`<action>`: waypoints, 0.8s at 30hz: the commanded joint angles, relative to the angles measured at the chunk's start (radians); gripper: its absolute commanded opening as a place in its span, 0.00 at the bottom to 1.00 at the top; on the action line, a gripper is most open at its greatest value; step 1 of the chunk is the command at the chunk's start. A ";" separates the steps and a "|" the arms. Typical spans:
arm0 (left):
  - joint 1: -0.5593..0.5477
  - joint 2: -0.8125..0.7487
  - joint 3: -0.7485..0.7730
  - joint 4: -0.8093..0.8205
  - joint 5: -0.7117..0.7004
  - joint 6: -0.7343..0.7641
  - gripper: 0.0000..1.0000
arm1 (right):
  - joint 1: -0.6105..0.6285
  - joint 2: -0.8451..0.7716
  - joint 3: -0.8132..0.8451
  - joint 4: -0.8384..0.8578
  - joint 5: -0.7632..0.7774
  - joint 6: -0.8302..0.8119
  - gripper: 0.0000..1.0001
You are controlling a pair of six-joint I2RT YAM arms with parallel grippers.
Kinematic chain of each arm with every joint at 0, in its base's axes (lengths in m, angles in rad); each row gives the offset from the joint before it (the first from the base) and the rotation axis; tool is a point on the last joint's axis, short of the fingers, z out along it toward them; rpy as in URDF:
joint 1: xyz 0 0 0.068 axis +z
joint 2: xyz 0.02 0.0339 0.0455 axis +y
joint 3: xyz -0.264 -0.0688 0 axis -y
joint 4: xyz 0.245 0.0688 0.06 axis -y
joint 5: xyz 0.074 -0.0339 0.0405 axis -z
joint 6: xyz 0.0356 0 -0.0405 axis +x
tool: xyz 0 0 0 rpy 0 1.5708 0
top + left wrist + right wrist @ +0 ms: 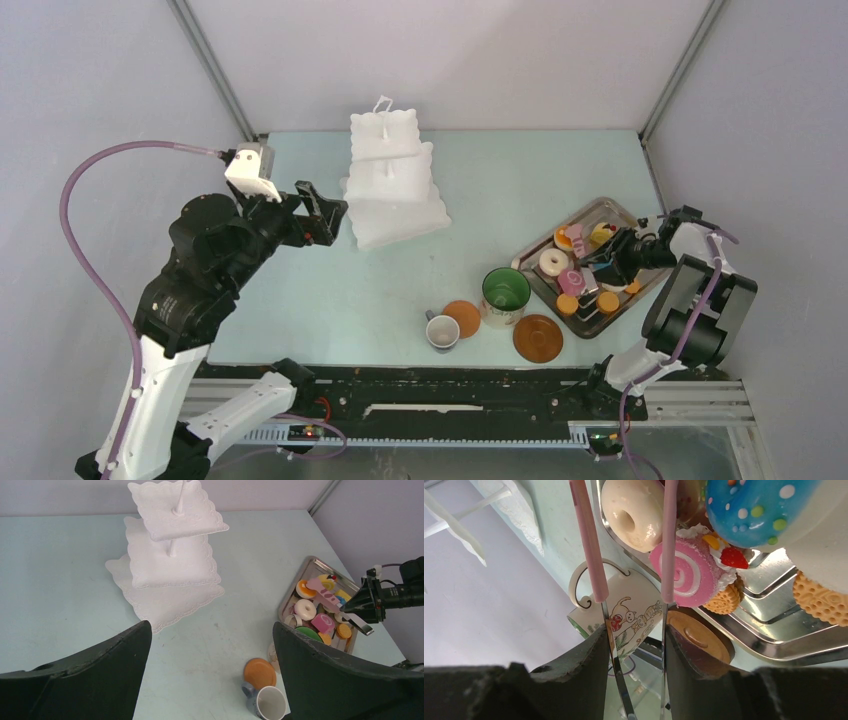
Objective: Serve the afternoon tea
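Observation:
The white three-tier stand (395, 180) (170, 555) is at the table's back centre, its tiers bare. Just left of it my left gripper (325, 212) (211, 630) hangs open, holding nothing. Toy pastries lie in the metal tray (600, 210), among them a white doughnut (634, 512) and a pink cake (686, 572). My right gripper (625, 255) (636, 635) is shut on pink-tipped tongs (591, 555) (330, 597), whose arms reach over the pastries. At the front stand the green-lined mug (506, 292), the white cup (442, 331) and the brown saucer (538, 338).
An orange disc (462, 317) lies touching the cup. A blue sprinkled doughnut (754, 510) and ridged orange biscuits (821, 597) crowd the tray's right part. Grey walls close in the table on three sides.

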 commanded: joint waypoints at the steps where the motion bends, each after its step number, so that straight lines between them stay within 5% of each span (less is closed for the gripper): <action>1: -0.007 -0.002 0.030 0.011 -0.008 0.022 0.98 | -0.001 -0.079 0.004 -0.001 0.058 -0.008 0.00; 11: -0.007 0.004 0.029 0.011 0.013 0.017 0.98 | 0.256 -0.328 0.007 0.078 0.498 -0.023 0.07; 15: -0.007 -0.001 0.020 0.008 0.017 0.012 0.98 | 0.438 -0.433 0.006 0.236 0.634 -0.044 0.21; 24: -0.009 -0.007 0.045 -0.032 0.026 0.005 0.98 | 0.631 -0.031 0.207 0.402 0.711 -0.198 0.26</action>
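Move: My right hand holds the tongs low over the tray. The orange donut is about 7 cm ahead and 3 cm left of it. The pink roll is roughly 2 cm left and 1 cm back, the cream donut 3 cm ahead and 6 cm left, and the blue donut 3 cm ahead and 4 cm right. All lie some 6 cm below. From my left hand, the orange donut is about 12 cm ahead, 42 cm right and 37 cm below. I lift the tongs about 5 cm, drifting left, then swing my right hand forward towards the orange donut, dipping slightly at the end; I go some 8 cm forward and 5 cm left in all. My wrist rolls through about 55 degrees, bringing the fingers from pointing leftward to forward and steeply down, still gripping the tongs. ##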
